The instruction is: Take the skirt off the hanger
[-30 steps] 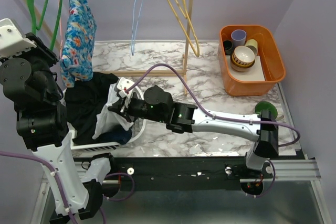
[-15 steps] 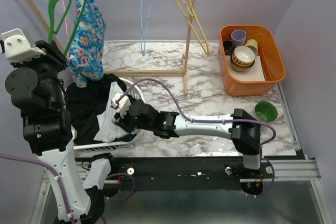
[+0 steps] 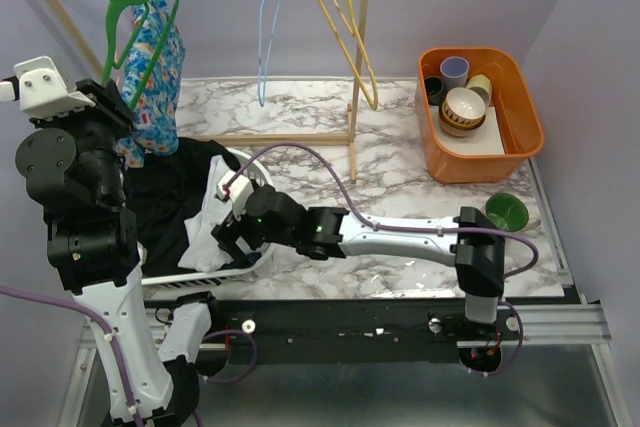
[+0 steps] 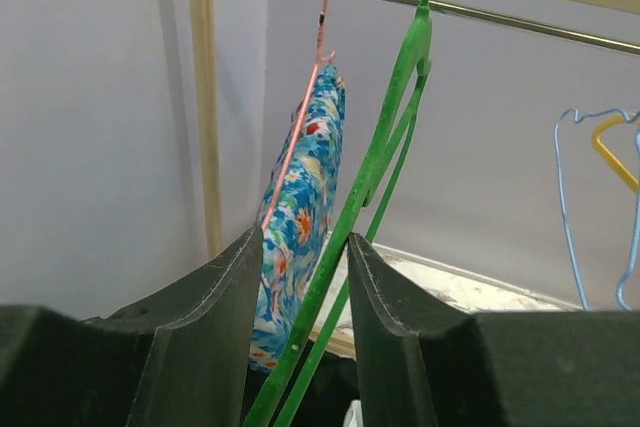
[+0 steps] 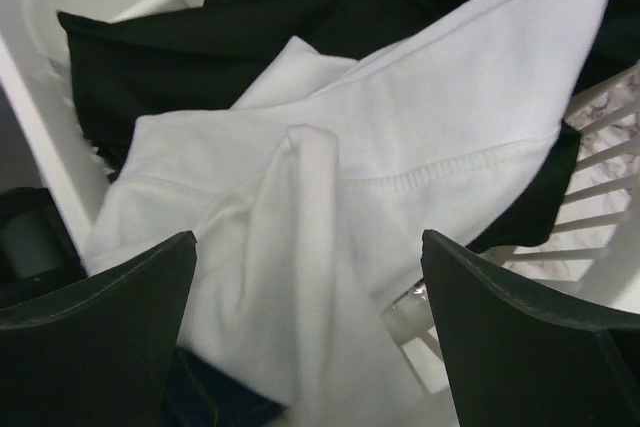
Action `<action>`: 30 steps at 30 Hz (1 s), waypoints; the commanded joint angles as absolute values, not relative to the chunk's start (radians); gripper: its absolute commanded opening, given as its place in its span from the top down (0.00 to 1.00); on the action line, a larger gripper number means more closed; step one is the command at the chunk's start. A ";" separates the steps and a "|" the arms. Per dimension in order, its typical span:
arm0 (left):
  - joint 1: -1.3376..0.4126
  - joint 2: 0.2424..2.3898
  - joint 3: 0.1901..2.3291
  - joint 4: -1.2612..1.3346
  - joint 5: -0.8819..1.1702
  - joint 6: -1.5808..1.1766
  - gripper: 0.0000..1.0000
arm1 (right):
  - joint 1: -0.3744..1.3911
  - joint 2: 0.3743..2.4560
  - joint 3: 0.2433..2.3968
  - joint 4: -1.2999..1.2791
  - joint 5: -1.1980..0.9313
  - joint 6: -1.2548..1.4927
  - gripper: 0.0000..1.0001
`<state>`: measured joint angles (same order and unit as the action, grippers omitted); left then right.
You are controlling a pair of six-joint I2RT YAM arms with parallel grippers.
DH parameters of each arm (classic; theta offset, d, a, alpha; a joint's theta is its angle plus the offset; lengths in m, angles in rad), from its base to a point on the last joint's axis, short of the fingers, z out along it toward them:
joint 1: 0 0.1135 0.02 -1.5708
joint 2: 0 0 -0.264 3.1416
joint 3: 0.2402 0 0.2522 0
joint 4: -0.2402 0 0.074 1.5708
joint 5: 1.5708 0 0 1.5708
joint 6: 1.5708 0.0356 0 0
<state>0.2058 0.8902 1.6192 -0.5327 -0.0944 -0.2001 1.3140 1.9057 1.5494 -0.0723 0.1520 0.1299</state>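
The black skirt (image 3: pixel 165 202) lies bunched in a white laundry basket (image 3: pixel 262 179) at the left, apart from the hanger. It also shows in the right wrist view (image 5: pixel 300 7). The light-blue hanger (image 3: pixel 265 27) hangs bare on the rail, also seen in the left wrist view (image 4: pixel 560 207). My right gripper (image 3: pixel 232 232) is open wide over a white garment (image 5: pixel 350 197) that lies on the skirt, and holds nothing (image 5: pixel 310 327). My left gripper (image 3: pixel 115 112) is raised toward the rack, fingers apart, with a green hanger (image 4: pixel 350 217) passing between them (image 4: pixel 305 247).
A blue floral garment (image 3: pixel 150 77) hangs on a pink hanger (image 4: pixel 300 137) beside the green hanger (image 3: pixel 140 27). A yellow hanger (image 3: pixel 345 27) hangs further right. The wooden rack's post (image 3: pixel 357 97) stands mid-table. An orange bin (image 3: pixel 520 137) of bowls and a green bowl (image 3: pixel 507 212) sit at the right.
The green hanger and my left gripper have shifted right along the rail. My right gripper has moved nearer and lower over the white garment. The rack and its hangers have swayed.
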 commanded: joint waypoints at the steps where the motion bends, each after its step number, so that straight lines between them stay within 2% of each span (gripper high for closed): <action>1: 0.209 0.873 1.572 -0.503 -0.019 -0.218 1.00 | 1.319 1.722 1.556 -0.120 0.210 0.123 0.00; 16: 0.209 0.948 1.436 -0.278 0.153 -0.225 1.00 | 1.319 1.349 1.370 -0.032 0.091 0.160 0.00; 30: 0.167 1.092 1.476 -0.089 0.223 -0.268 1.00 | 1.319 1.269 1.321 -0.009 0.123 0.146 0.00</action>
<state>0.1898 1.0492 1.4471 -0.2111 0.1802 -0.2413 1.3144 1.2827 1.3357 -0.0395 0.1169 0.1482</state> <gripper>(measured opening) 0.458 0.998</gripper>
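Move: About 20 cm ahead of the left hand, some 18 cm above it and 4 cm to its right, is the stretch of rod for the held green hanger; the floral skirt hangs 20 cm ahead, 3 cm left, 5 cm lower than the hand. From the right hand the floral skirt is roughly 27 cm ahead, 14 cm left and 28 cm up, while the white cloth lies 4 cm ahead, 5 cm left, 8 cm below. Carrying the green hanger, still pinched, towards the rod, the left hand goes about 10 cm forward and a little right, dipping 6 cm before partly rising again, and turns some 15 degrees clockwise. The empty right hand, already wide open, climbs away from the white cloth by about 20 cm, swings 12 cm right and drifts back, its fingertips tipping up. ##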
